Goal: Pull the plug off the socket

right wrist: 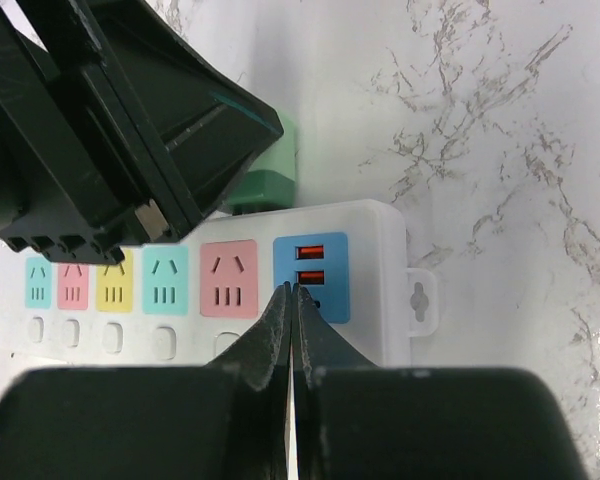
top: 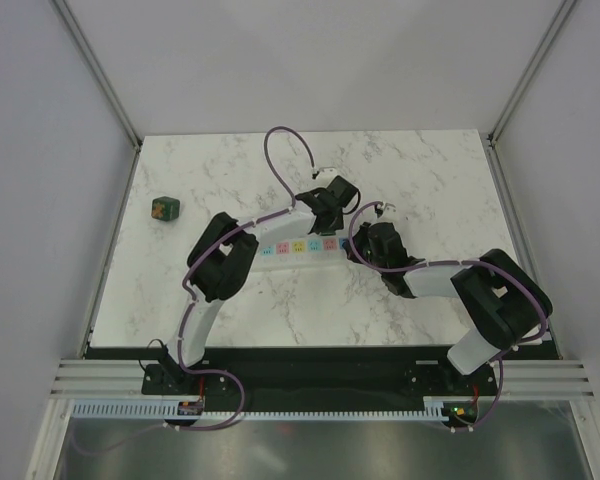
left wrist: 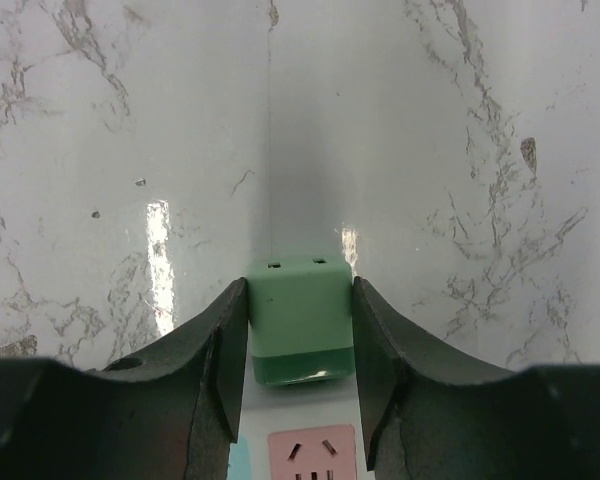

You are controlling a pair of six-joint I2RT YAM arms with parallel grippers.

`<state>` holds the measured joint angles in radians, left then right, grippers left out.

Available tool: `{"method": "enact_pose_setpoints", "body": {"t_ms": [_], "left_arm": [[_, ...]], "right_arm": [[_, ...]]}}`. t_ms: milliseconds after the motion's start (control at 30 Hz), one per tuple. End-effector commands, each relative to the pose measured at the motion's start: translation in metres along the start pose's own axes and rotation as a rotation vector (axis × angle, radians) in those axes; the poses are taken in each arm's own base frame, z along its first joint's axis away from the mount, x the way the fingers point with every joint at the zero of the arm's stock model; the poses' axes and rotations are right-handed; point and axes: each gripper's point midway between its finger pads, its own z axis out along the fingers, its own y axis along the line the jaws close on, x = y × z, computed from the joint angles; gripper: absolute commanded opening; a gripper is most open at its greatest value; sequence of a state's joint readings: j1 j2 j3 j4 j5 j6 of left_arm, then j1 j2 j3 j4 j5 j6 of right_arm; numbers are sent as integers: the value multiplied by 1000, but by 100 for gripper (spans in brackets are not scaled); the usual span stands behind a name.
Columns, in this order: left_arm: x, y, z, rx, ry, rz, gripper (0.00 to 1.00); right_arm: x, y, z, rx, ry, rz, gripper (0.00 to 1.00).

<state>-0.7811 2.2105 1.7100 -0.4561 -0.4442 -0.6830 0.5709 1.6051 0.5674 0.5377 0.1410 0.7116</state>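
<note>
A dark green cube with an orange mark lies on the table at the far left, well apart from the socket. The socket (top: 300, 248) is a white strip with pastel outlets, at mid-table; it also shows in the right wrist view (right wrist: 370, 260). My left gripper (left wrist: 300, 290) is shut on the plug, a smaller bright-green block (left wrist: 300, 318) that stands against the strip's far side, with both fingers touching its sides. My right gripper (right wrist: 293, 290) is shut and empty, its tips down on the strip by the blue USB outlet (right wrist: 311, 265).
Both arms meet over the strip's right end in the top view. The left gripper's body (right wrist: 130, 130) looms over the strip's far edge in the right wrist view. A mounting tab (right wrist: 420, 300) sticks out at the strip's right end. Grey walls surround the marble table (top: 430, 180).
</note>
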Motion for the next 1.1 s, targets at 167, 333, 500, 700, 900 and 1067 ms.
{"method": "enact_pose_setpoints", "body": {"t_ms": [167,333,500,700,900,1067], "left_arm": [[-40,18,9,-82,-88,-166,2],[-55,15,9,-90,-140,-91,2],[-69,30,0,-89,-155,-119,2],[-94,88,-36,-73,-141,-159,2],[-85,198,-84,-177,-123,-294,2],[-54,301,-114,-369,-101,-512,2]], "right_arm": [[47,-36,-4,114,154,-40,0],[48,-35,-4,109,156,-40,0],[45,-34,-5,103,147,-42,0],[45,-32,-4,95,148,-48,0],[45,-31,-3,90,151,-43,0],[47,-30,-2,84,156,-44,0]]}}
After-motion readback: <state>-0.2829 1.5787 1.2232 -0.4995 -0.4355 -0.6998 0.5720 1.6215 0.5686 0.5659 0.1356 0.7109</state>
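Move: The left hand already grips the green plug at the far long side of the white socket strip. The dark green cube on the left side of the table, the way the plug is carried, lies about 40 cm left and 7 cm ahead. The pink socket is some 4 cm back, the blue USB socket 4 cm back and 4 cm right. From the right hand, the blue socket is about 1 cm right and just below the shut fingertips; the plug is 6 cm ahead, 3 cm left. Forward and somewhat left first: the left hand draws the gripped plug about 4 cm outward from the strip's far side, rising slightly. After a brief near-stop it sweeps fast to the left and up, edging back, some 25 cm towards the cube, turning about 30 degrees counter-clockwise with its grip kept. The right hand stays with its shut tips on the strip beside the blue socket. ##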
